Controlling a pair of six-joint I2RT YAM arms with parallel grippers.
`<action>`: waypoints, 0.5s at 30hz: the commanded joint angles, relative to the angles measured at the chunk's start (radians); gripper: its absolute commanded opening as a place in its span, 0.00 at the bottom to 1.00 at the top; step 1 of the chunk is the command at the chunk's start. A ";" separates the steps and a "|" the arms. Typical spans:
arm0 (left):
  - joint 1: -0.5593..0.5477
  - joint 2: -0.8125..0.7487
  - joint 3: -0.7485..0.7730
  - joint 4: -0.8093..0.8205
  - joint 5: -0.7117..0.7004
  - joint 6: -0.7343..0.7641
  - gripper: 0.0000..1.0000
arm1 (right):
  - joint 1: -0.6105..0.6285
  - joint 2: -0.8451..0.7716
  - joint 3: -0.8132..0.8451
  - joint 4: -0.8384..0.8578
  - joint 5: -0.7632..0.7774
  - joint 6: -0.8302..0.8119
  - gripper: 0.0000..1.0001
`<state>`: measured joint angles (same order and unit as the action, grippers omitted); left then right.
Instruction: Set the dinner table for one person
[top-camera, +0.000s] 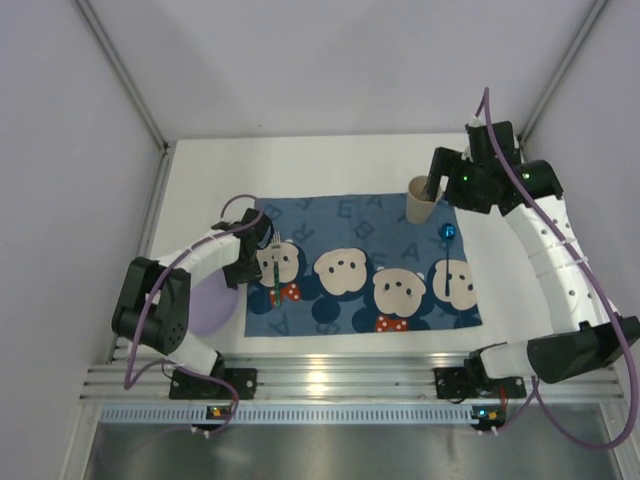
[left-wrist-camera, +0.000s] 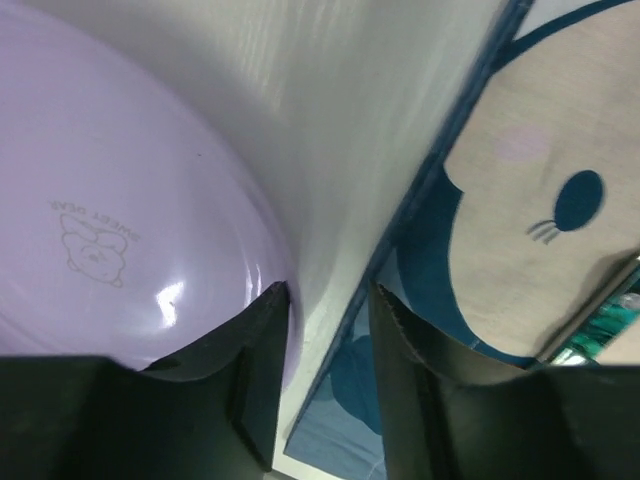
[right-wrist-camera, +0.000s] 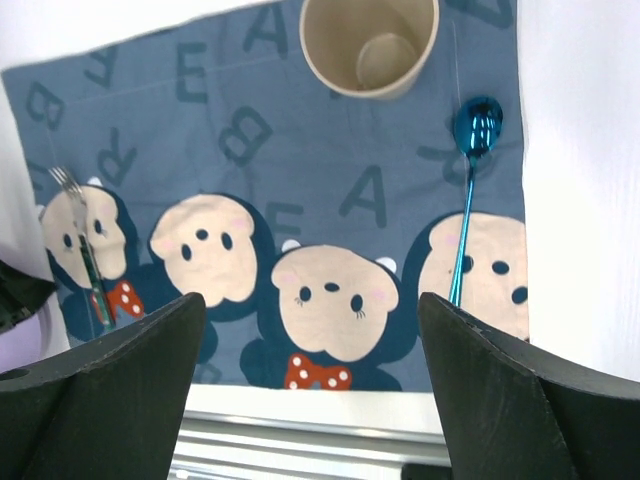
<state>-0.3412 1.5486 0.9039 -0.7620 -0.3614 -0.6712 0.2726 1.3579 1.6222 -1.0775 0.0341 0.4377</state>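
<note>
The white dinner table (top-camera: 330, 160) carries a blue mouse-print placemat (top-camera: 330, 225). On the mat lie a fork (top-camera: 277, 277) at the left and a blue spoon (top-camera: 449, 236) at the right, with a beige cup (top-camera: 420, 200) standing at the back right corner. A lilac plate (top-camera: 208, 308) rests on the table left of the mat. My left gripper (left-wrist-camera: 330, 300) hovers low between the plate (left-wrist-camera: 120, 200) and the mat's left edge. Its jaws are narrowed, and the plate's rim, table and mat show between them. My right gripper (right-wrist-camera: 312, 300) is open and empty, raised above the cup (right-wrist-camera: 370, 45) and spoon (right-wrist-camera: 470, 180).
A silver metal rail (top-camera: 330, 385) runs along the near edge with both arm bases on it. White walls close in the table on the left, back and right. The left arm covers part of the plate in the top view.
</note>
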 joint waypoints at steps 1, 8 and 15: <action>0.008 0.025 -0.028 0.072 -0.020 0.004 0.41 | -0.003 -0.023 -0.031 -0.030 0.000 -0.008 0.88; 0.070 0.013 -0.062 0.082 -0.059 0.008 0.06 | -0.003 -0.049 -0.065 -0.030 -0.007 -0.017 0.88; 0.099 -0.048 0.058 -0.054 -0.111 0.078 0.00 | -0.001 -0.066 -0.064 -0.039 -0.008 -0.016 0.87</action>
<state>-0.2470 1.5398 0.8783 -0.7452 -0.4469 -0.6270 0.2726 1.3323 1.5558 -1.1126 0.0299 0.4301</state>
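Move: The purple plate's right rim sits almost between the left fingers, with the plate's middle about 8 cm to the left, 4 cm back and 2 cm below the hand. The fork is some 10 cm to that hand's right and 4 cm ahead. The placemat's middle is roughly 32 cm right and 4 cm ahead. From the right hand, the plate lies about 57 cm left, 10 cm back and 28 cm lower. The plate's right rim is caught as the left fingers close from half open to nearly shut, pinching it. The left hand dips a good centimetre, then comes back up to its starting height, travelling about 4 cm left, away from the placemat, with the rim and turning only slightly. The empty, open right hand sinks and draws back about 2 cm each, well above the table. ##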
